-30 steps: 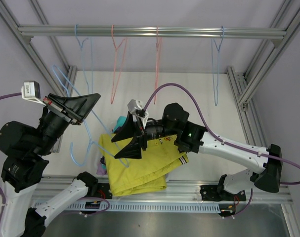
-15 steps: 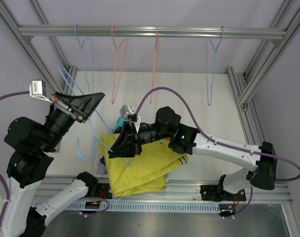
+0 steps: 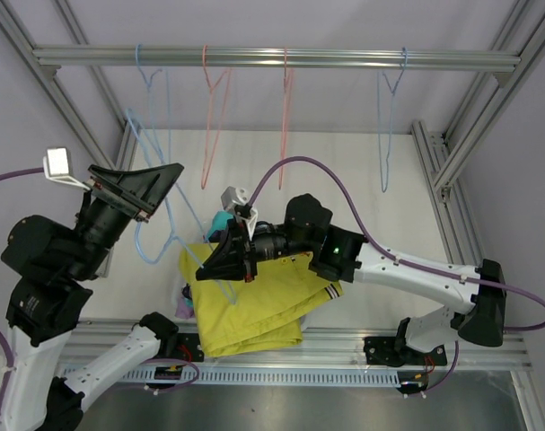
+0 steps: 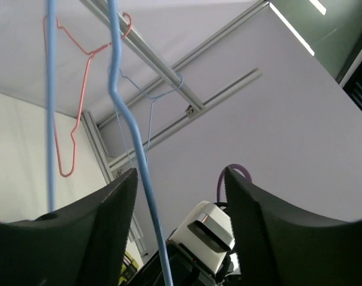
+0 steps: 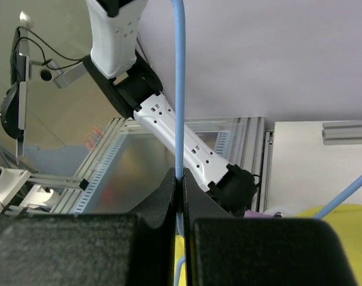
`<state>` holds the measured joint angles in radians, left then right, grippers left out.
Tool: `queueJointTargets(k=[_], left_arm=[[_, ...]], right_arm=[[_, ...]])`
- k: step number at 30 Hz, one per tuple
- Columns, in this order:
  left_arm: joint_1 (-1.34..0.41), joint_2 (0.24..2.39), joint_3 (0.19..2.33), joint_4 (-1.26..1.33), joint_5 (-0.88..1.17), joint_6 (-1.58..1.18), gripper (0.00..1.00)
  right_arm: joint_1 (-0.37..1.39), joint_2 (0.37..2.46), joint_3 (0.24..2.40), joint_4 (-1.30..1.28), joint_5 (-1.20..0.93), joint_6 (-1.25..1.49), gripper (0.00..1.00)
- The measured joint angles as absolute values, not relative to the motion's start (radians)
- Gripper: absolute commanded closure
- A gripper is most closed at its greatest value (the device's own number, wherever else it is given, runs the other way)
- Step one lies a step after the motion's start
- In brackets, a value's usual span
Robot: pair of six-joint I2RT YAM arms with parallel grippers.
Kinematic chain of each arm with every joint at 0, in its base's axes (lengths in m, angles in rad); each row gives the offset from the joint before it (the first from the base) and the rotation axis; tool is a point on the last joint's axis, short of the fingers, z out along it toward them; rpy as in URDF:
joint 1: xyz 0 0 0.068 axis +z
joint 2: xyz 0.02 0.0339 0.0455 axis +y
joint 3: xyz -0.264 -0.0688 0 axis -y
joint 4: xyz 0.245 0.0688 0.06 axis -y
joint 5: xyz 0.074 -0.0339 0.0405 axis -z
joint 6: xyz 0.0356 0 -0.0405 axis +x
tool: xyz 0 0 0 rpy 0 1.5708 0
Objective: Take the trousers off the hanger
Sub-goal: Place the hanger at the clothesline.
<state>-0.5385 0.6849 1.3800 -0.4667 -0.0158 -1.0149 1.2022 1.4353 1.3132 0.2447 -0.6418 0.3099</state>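
Observation:
A light blue hanger point(image 3: 171, 215) hangs bare in the air between my two grippers. My left gripper point(image 3: 160, 184) is open, and the hanger's wire point(image 4: 146, 202) runs loose between its fingers point(image 4: 103, 232). My right gripper point(image 3: 214, 268) is shut on the lower part of the same wire point(image 5: 179, 107), just above the pile. The mustard yellow trousers point(image 3: 254, 305) lie spread on the table on top of the pile. Teal trousers point(image 3: 220, 221) and lilac trousers point(image 3: 184, 302) peek out from under them.
Several empty hangers hang from the top rail point(image 3: 344, 59): blue point(image 3: 152, 85), pink point(image 3: 214, 117), pink point(image 3: 285, 108) and blue point(image 3: 389, 117). Aluminium frame posts point(image 3: 465, 135) stand on both sides.
My left gripper has opened and let go of the blue hanger. My right gripper has closed on the hanger's lower wire, and the hanger has shifted slightly.

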Motion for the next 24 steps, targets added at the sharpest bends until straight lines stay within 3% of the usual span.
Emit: queueJointTargets(k=[3, 6, 15, 24], left_arm=[[-0.538, 0.687, 1.428, -0.488, -0.025, -0.966, 0.13], [-0.538, 0.685, 1.472, -0.488, -0.026, -0.931, 0.01], [-0.538, 0.719, 1.609, -0.549, -0.049, -0.825, 0.01], [-0.538, 0.563, 1.546, -0.587, -0.134, -0.685, 0.01]], right_arm=[[1.2, 1.402, 1.312, 0.216, -0.61, 0.31, 1.0], [1.198, 1.362, 1.301, 0.201, -0.591, 0.309, 1.0], [1.191, 1.288, 1.235, 0.155, -0.548, 0.294, 1.0], [1.087, 1.074, 1.24, -0.143, -0.402, 0.231, 1.0]])
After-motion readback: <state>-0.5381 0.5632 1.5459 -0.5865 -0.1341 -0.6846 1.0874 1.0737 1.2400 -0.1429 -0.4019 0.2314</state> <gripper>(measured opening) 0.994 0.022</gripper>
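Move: Some 48 cm ahead of the right hand, 12 cm to its right and a little above it is the middle of the clothesline. The right hand already grips the emptied blue hanger. Two pink hangers hang from the line about 10 cm lower than that hand, one 3 cm to its left, one 15 cm to its right. The yellow trousers lie 7 cm ahead, 9 cm right and 31 cm below. From the left hand, the clothesline's middle is roughly 38 cm ahead, 14 cm right and 8 cm lower. Keeping its pinch on the blue wire, the right hand first edges right with a small rise and dip, then sweeps right and forward towards the clothesline, about 10 cm right in all, turning some 20 degrees clockwise. The left hand finishes opening and clears the wire, backing off left and back, rising about 5 cm before easing slightly down as its fingers tip up. ##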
